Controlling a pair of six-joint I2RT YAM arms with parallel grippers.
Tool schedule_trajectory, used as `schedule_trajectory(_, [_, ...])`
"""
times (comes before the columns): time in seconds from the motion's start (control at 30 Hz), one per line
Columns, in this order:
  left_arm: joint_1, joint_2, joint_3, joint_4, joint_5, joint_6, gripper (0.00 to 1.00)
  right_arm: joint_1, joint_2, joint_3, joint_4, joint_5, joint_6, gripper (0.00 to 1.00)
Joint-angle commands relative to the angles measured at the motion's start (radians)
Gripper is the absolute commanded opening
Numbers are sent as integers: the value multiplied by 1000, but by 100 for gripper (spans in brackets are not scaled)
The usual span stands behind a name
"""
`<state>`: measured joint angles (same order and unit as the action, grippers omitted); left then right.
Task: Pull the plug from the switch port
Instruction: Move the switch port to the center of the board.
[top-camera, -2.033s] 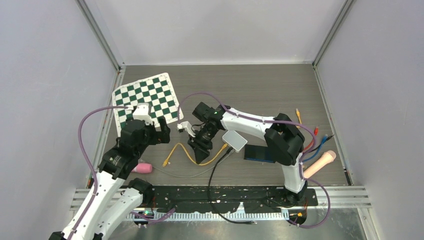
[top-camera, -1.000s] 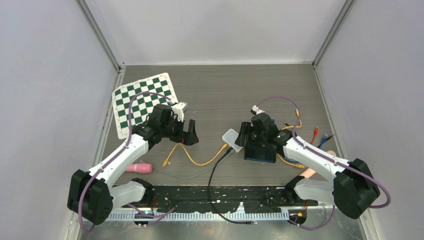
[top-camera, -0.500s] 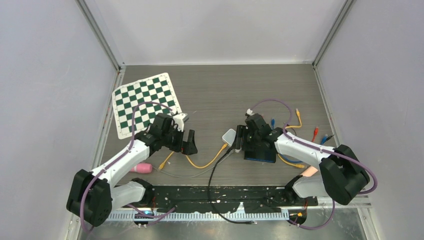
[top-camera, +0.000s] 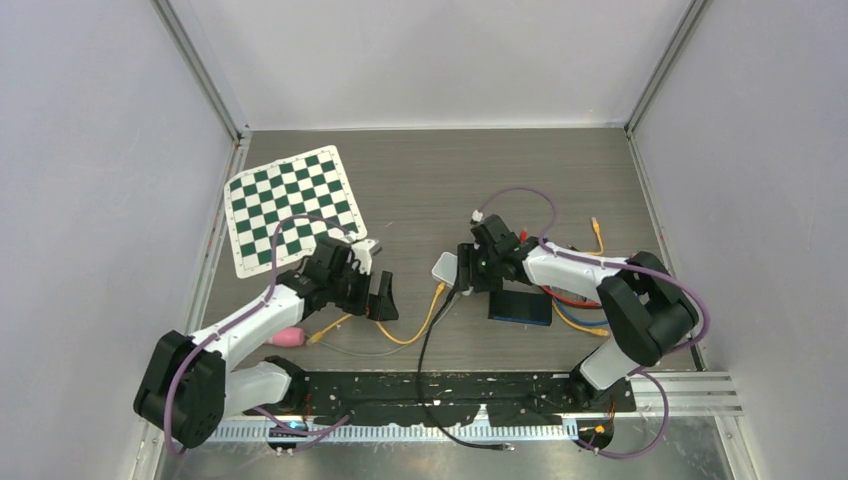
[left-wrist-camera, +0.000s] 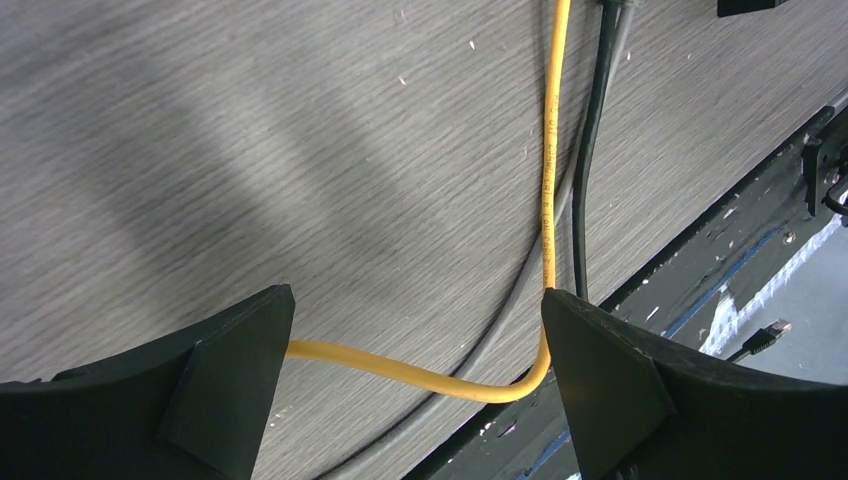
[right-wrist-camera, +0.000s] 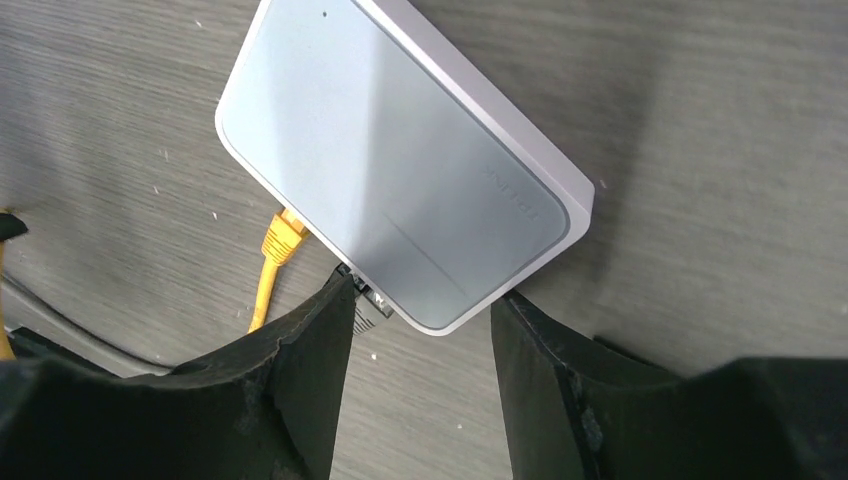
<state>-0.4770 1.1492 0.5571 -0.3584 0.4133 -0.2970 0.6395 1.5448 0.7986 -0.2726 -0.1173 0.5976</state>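
The switch (top-camera: 445, 267) is a small white box in the middle of the table. In the right wrist view a yellow plug (right-wrist-camera: 282, 234) sits in a port on the switch's (right-wrist-camera: 400, 170) near-left side, and a black plug (right-wrist-camera: 366, 303) sits beside it. My right gripper (top-camera: 468, 272) is open, its fingers either side of the switch's near corner (right-wrist-camera: 425, 300); the left finger touches the black plug. The yellow cable (top-camera: 410, 330) curves left. My left gripper (top-camera: 383, 297) stands wide open over that yellow cable (left-wrist-camera: 420, 375), which crosses between the fingers of the left gripper (left-wrist-camera: 412, 300).
A green checkered mat (top-camera: 290, 210) lies at the back left and a pink object (top-camera: 285, 337) at the near left. A dark blue box (top-camera: 520, 305) and coloured cables (top-camera: 578, 300) lie right of the switch. A black cable (top-camera: 422, 350) runs to the black rail and a grey cable (left-wrist-camera: 520, 290) curves left towards the pink object.
My right gripper has swung right, then a little back left, and now straddles the switch's corner; the switch has shifted a little left. My left gripper has moved slightly nearer, over the yellow cable. Both stayed open.
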Motion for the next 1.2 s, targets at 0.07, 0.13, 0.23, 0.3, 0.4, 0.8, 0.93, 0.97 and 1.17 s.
schedule_trajectory(0.07, [-27, -47, -78, 85, 44, -84, 99, 5, 115, 171, -3, -88, -187, 59])
schedule_trajectory(0.13, [-35, -54, -112, 111, 50, -101, 99, 5, 163, 218, -17, -140, -224, 60])
schedule_trajectory(0.23, [-40, -55, -149, 146, 64, -126, 99, 12, 239, 298, -33, -206, -255, 60])
schedule_trajectory(0.3, [-43, -59, -165, 167, 85, -146, 99, 24, 272, 336, -45, -231, -269, 60])
schedule_trajectory(0.4, [-63, -74, -172, 189, 107, -174, 99, 47, 306, 372, -53, -266, -295, 60])
schedule_trajectory(0.8, [-97, -176, -120, 35, -77, -161, 99, 66, 259, 373, -102, -98, -288, 60])
schedule_trajectory(0.93, [-97, -342, -119, -34, -288, -214, 99, 66, 180, 333, -106, -37, -282, 60])
schedule_trajectory(0.97, [-96, -382, -114, -70, -338, -221, 99, 66, 169, 327, -109, -26, -282, 60])
schedule_trajectory(1.17, [-80, -570, -106, -106, -547, -192, 99, 66, 79, 245, -66, -25, -185, 59])
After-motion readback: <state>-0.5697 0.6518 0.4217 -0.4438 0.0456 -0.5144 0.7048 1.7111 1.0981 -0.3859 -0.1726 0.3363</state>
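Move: The white switch port lies just beside the right hand's part-open fingers, its middle about 2 cm ahead, 3 cm left and 1 cm below them. Its yellow plug is some 5 cm left and 1 cm back of that hand; the black flat box sits 12 cm to the right and 5 cm back, also about 1 cm lower. From the open left hand the port is roughly 15 cm right, 7 cm ahead and 4 cm below. The switch port is pushed across the table by the right fingers, low and part-open, going about 9 cm left and 3 cm forward and turning some 25 degrees counter-clockwise; they then back off right and rise about 3 cm, clear of it. The left hand, wide open, draws back about 4.5 cm over the cables, drifting right, then swings forward, left and up, turning counter-clockwise. ##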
